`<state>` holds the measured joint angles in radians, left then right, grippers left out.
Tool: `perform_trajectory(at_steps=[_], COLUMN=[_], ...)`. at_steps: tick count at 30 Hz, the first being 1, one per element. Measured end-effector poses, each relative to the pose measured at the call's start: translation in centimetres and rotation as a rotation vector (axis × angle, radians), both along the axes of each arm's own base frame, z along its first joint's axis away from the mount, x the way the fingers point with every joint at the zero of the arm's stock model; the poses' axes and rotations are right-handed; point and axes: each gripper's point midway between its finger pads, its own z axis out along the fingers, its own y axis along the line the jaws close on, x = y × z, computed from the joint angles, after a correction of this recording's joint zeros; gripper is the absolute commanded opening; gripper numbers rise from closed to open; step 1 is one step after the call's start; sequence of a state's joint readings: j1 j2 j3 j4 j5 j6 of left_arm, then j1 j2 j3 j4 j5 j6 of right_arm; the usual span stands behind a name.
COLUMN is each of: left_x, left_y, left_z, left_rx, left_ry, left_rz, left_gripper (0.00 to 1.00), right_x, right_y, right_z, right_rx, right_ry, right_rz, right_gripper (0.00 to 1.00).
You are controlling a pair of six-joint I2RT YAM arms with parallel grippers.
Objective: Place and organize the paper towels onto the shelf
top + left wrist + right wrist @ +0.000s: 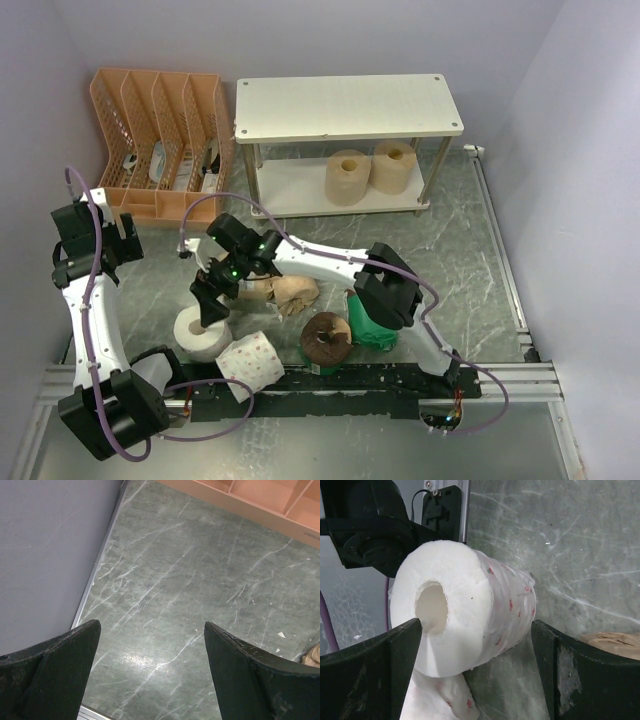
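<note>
A white roll with small red dots (470, 605) sits with its hollow end toward the right wrist camera. My right gripper (476, 624) is open over it, with a gap at the right finger. From above, that gripper (207, 300) hovers over this roll (198, 335), and a second dotted white roll (250, 360) leans beside it. Tan-wrapped rolls (292, 292) and green-wrapped rolls with brown ends (327, 340) lie under the right arm. Two bare tan rolls (347, 177) stand on the lower board of the shelf (345, 105). My left gripper (151, 624) is open over bare table.
An orange slotted organizer (160, 125) stands at the back left, next to the shelf. Walls close in the left, back and right sides. A metal rail (520, 375) runs along the near edge. Purple cables loop around both arms.
</note>
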<state>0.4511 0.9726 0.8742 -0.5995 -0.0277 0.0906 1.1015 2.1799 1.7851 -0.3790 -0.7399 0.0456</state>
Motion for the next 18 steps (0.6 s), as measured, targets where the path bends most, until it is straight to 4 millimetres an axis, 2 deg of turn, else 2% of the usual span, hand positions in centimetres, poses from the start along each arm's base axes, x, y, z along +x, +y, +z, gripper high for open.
perform_trajectory(at_steps=[3, 5, 8, 12, 15, 16, 18], left_x=[0.0, 0.0, 0.1, 0.1, 0.1, 0.1, 0.1], left_y=[-0.1, -0.1, -0.1, -0.2, -0.2, -0.2, -0.2], left_z=[0.0, 0.0, 0.0, 0.0, 0.0, 0.0, 0.0], left_rx=[-0.001, 0.001, -0.001, -0.002, -0.001, -0.001, 0.0], left_ry=[0.0, 0.0, 0.0, -0.001, 0.0, 0.0, 0.0], left_rz=[-0.007, -0.009, -0.013, -0.017, -0.019, -0.019, -0.023], left_gripper=[0.96, 0.96, 0.96, 0.96, 0.96, 0.96, 0.96], right_x=[-0.6, -1.0, -1.5, -1.8, -1.6, -1.5, -1.3], right_y=[0.1, 0.0, 0.1, 0.2, 0.3, 0.3, 0.3], right_z=[-0.5, -0.7, -0.7, -0.7, -0.7, -0.7, -0.8], right_rx=[-0.01, -0.015, -0.013, -0.008, -0.006, -0.004, -0.001], right_ry=[0.006, 0.007, 0.0, -0.006, -0.011, -0.015, -0.022], right_rz=[0.013, 0.022, 0.036, 0.049, 0.045, 0.044, 0.04], right_gripper=[0.9, 0.84, 0.65, 0.24, 0.03, 0.0, 0.0])
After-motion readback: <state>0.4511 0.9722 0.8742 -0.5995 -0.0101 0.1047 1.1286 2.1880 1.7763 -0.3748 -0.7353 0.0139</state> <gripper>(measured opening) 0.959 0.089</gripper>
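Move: Just back and to the left of the open right hand stands the white paper towel roll, its middle some 4 cm back, 3 cm to the left and about 5 cm below. The flower-patterned roll lies roughly 13 cm back and 9 cm to the hand's right; the nearest brown roll is about 7 cm ahead and 8 cm to its right, both lower down. From the idle left hand the white roll is about 18 cm back, 22 cm to the right. Easing back nearly 2 cm and slightly down towards the white roll's hole, the right hand then closes its fingers from almost wide open to nearly shut, coming forward again about half a centimetre. One finger is in the hole and the other outside, pinching the roll's wall on its right-forward side, with the wrist hardly turning. ##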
